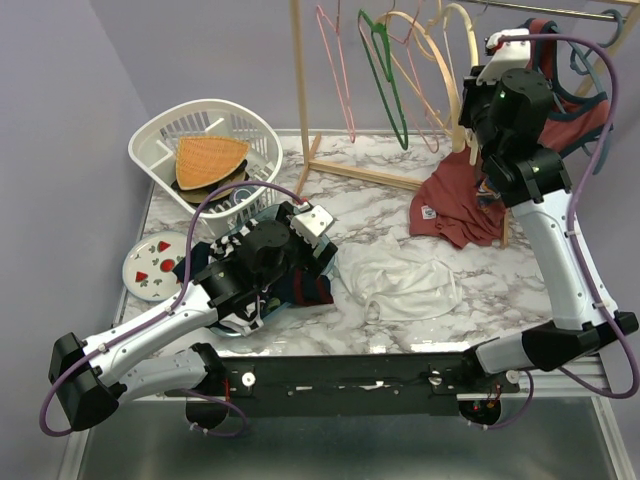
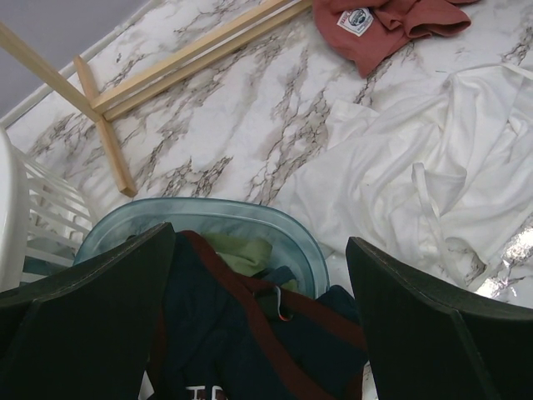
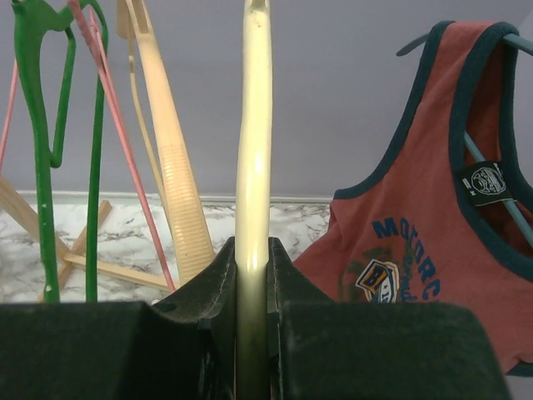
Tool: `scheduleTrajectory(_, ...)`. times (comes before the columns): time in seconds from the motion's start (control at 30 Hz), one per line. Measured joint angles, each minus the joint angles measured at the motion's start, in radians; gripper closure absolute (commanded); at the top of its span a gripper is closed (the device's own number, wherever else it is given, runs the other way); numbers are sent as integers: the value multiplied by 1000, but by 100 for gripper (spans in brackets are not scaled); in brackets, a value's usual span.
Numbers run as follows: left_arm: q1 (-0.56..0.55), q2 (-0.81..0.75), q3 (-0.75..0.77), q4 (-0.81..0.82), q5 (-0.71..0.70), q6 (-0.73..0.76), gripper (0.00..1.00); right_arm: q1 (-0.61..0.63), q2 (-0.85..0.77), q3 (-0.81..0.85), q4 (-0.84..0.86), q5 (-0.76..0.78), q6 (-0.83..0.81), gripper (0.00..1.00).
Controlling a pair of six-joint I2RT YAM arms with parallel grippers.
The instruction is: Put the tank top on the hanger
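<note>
The white tank top (image 1: 400, 282) lies crumpled on the marble table between the two arms; in the left wrist view the tank top (image 2: 433, 167) is spread out to the right of that gripper. My left gripper (image 1: 315, 225) hovers open (image 2: 262, 250) over a bin of dark clothes, touching nothing. High at the clothes rack, my right gripper (image 1: 468, 118) is shut on the pale cream hanger (image 3: 254, 150), whose bar runs straight up between its fingers (image 3: 221, 275). The hanger (image 1: 466, 50) still hangs among the others.
A clear bluish bin (image 2: 208, 212) holds navy and maroon clothes. A white laundry basket (image 1: 200, 150) and a strawberry plate (image 1: 155, 265) stand at the left. A red garment (image 1: 455, 205) lies under the rack. A red tank top (image 3: 416, 242), a green hanger (image 3: 42, 125) and the wooden rack foot (image 2: 166, 67) are close by.
</note>
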Motion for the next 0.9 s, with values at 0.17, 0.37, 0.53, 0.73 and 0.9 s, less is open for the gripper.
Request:
scheduleTrajectory(0.17, 0, 0, 0, 0, 10, 0, 1, 0, -68, -64, 9, -15, -24, 100)
scheduleTrajectory(0.37, 0, 0, 0, 0, 18, 0, 1, 0, -214, -175, 14, -29, -57, 99)
scheduleTrajectory(0.53, 0, 0, 0, 3, 30, 0, 1, -21, -370, -329, 14, -63, -72, 99)
scheduleTrajectory(0.73, 5, -2, -5, 14, 63, 9, 1, -117, -580, -593, -20, -139, -87, 100)
scheduleTrajectory(0.9, 7, -29, -31, 34, 111, 40, 1, -212, -762, -787, -122, -203, -150, 99)
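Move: The right hand already holds the cream hanger, high up by the rod. The white tank top lies roughly 43 cm below that hand, some 9 cm to its left and 5 cm back. The wooden hanger hangs about 5 cm left and 3 cm ahead of the right hand; the red tank top hangs about 11 cm right, 8 cm ahead and lower. From the left hand, the white top is about 13 cm ahead and 17 cm right. Fingers still pinching the cream hanger, the right hand draws it about 8 cm back towards the robot, nearly level and veering slightly right. It then picks up speed and sinks while still pulling back and right, ending some 16 cm back, 14 cm lower and 8 cm right, with the wrist tipping about 10 degrees down. ##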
